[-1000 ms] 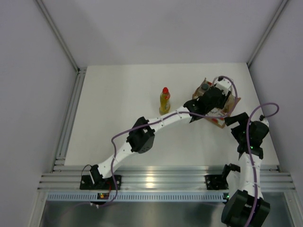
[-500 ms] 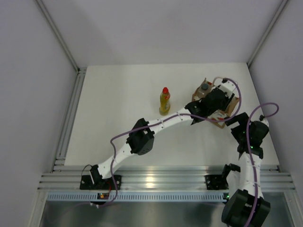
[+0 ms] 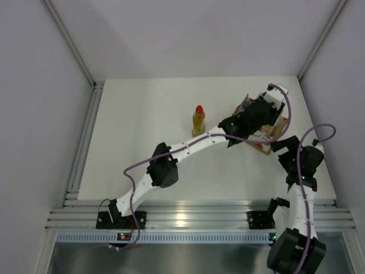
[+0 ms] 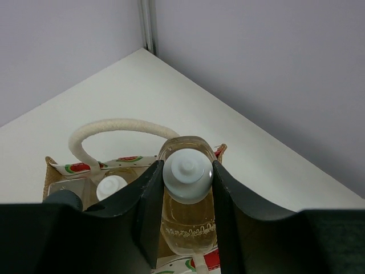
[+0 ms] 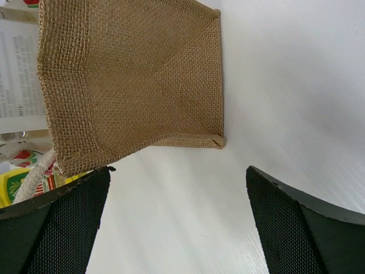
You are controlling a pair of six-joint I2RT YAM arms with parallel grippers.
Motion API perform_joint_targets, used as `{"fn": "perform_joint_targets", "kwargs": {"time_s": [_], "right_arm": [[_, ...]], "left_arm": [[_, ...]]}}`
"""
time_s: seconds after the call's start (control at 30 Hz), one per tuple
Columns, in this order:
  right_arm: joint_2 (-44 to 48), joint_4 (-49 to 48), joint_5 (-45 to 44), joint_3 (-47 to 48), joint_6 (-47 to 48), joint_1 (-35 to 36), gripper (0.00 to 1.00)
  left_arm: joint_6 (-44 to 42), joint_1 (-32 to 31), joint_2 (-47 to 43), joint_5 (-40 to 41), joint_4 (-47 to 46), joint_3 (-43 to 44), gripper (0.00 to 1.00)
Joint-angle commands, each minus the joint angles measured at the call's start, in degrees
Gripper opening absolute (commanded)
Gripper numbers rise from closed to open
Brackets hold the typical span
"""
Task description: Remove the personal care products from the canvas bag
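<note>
The canvas bag [image 3: 278,127] stands at the back right of the table. My left gripper [image 3: 259,112] is over its mouth; in the left wrist view it [image 4: 187,171] is shut on an amber bottle [image 4: 188,220] with a white cap, which stands up out of the bag [image 4: 57,168]. A second white cap [image 4: 111,187] and a dark grey cap [image 4: 63,197] show inside, under a cream handle [image 4: 117,127]. The yellow bottle with the red cap [image 3: 198,121] stands upright on the table, left of the bag. My right gripper [image 3: 275,144] is open and empty next to the bag's burlap end [image 5: 131,74].
Grey walls close in the white table at the back and on both sides; the back right corner [image 4: 147,25] is just behind the bag. A metal rail [image 3: 82,142] runs along the table's left edge.
My left gripper has risen over the bag, with the amber bottle between its fingers. The right arm and the yellow bottle have not moved.
</note>
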State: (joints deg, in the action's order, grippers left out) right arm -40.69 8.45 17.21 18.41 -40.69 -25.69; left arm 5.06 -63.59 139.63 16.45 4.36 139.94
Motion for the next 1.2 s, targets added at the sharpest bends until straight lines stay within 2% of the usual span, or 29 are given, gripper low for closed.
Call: {"fn": "perform_joint_targets", "kwargs": {"time_s": [0.0,0.47,0.73,0.9,1.0,1.17], "right_arm": [[-0.18,-1.68,-0.34,2.06,0.17,-1.20,0.99],[-0.01,-1.59,-0.86,2.15,0.34,-1.38,1.00],[-0.18,-1.59,-0.86,2.41,0.78,-1.73,1.00],[-0.18,-1.24,-0.51,3.03,0.78,-1.82,0.99],[-0.01,-0.89,-0.16,3.64,0.87,-1.82,0.99],[0.34,-0.71,0.36,3.91,0.70,-1.82,1.00]], "left_arm": [[-1.02,-0.48,-10.69,1.74,-11.83,4.47,0.00],[-3.83,0.84,-19.22,4.12,-11.83,0.87,0.00],[-4.53,2.59,-27.21,5.61,-11.83,-6.51,0.00],[-7.78,4.35,-32.22,7.54,-11.31,-10.91,0.00],[-9.28,6.37,-35.99,9.65,-11.04,-15.30,0.00],[-5.33,15.50,-44.69,9.13,-10.60,-26.54,0.00]]}}
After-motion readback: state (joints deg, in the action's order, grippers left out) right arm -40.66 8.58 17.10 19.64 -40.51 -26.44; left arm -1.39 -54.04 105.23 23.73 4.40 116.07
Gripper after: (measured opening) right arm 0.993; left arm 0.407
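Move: The left gripper already holds the clear bottle by its white cap, partly raised from the canvas bag. The bag's middle is about 20 cm below that hand and 1 cm to its left. Still inside, the other white-capped bottle stands about 4 cm ahead and 3 cm left, the grey-capped one 6 cm ahead and 8 cm left. On open table, the yellow bottle stands some 28 cm left and 4 cm ahead; from the right hand it lies about 34 cm left and 12 cm ahead. Keep the left fingers closed on the cap and draw the clear bottle almost straight up out of the canvas bag. After roughly 10 cm of rise, swing it increasingly left, off the bag and towards the yellow bottle's side, for about 20 cm left and 17 cm up in all. Let the wrist turn some 15 degrees counter-clockwise as it speeds up, levelling off at the end. ##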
